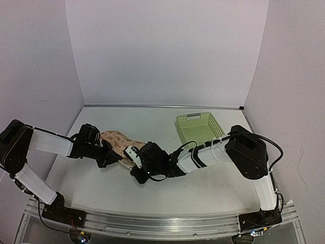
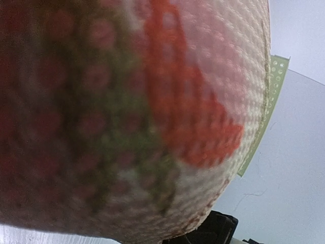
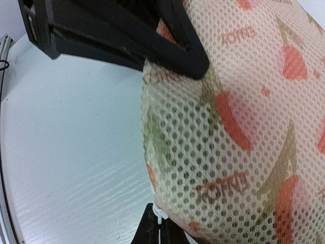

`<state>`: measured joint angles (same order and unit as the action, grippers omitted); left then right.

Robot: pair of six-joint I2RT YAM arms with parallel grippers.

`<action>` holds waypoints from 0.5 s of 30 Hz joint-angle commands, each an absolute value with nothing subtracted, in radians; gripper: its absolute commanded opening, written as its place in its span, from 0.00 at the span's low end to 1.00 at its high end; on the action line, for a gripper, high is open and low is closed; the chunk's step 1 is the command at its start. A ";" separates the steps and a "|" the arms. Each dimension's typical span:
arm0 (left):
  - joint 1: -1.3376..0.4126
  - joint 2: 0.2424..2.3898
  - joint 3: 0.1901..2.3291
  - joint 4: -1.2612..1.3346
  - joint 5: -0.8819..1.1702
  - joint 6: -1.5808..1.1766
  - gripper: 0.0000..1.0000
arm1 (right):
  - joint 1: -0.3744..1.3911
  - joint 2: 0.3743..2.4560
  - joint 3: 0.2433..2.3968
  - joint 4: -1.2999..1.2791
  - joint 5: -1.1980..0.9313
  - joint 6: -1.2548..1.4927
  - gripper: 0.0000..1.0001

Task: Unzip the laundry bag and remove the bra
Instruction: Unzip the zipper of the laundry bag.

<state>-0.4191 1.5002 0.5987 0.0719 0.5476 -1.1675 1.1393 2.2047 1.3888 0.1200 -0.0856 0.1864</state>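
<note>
The laundry bag (image 1: 116,140), beige-pink mesh with orange-red prints, lies on the table left of centre, between the two grippers. My left gripper (image 1: 111,157) is at its near left edge. In the right wrist view its black fingers (image 3: 195,61) come together on the bag's fabric (image 3: 244,127). The left wrist view is filled by the blurred bag (image 2: 127,127), and its own fingers are hidden. My right gripper (image 1: 133,156) is at the bag's near right end, shut (image 3: 161,226) on a small white zipper pull (image 3: 162,216) at the bag's edge. The bra is hidden.
A pale green plastic mesh basket (image 1: 199,129) stands to the right of the bag, behind the right arm; its rim (image 2: 271,96) shows past the bag in the left wrist view. White walls close in the back and both sides of the table.
</note>
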 commanded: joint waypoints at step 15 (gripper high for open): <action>-0.418 1.601 0.816 -0.197 0.819 -0.615 0.00 | 1.012 1.954 1.077 0.132 -0.186 0.042 0.00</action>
<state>-0.4206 1.5898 0.7540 -0.0902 0.7212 -0.8097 1.0588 2.0167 1.1133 0.1417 -0.1406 0.1123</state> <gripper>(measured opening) 0.045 0.012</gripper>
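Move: The zipper pull is already pinched between the right fingertips, at the laundry bag's near edge. From the right hand, the bag's middle lies about 10 cm ahead and 5 cm left, roughly level with it; the green basket stands some 20 cm ahead and 27 cm right. The left hand already grips the bag; from it the zipper pull is about 6 cm right, 5 cm back and 3 cm lower, and the bag's middle some 6 cm straight ahead. Keeping its pinch on the zipper pull, the right hand draws it about 7 cm to the right along the bag's near edge, low over the table, dipping slightly and easing back up, with the wrist barely turning. The left hand keeps the bag cloth gripped and follows more slowly, some 2.5 cm right and a little up, turning clockwise about 20 degrees, so the two hands draw roughly 5 cm farther apart. ##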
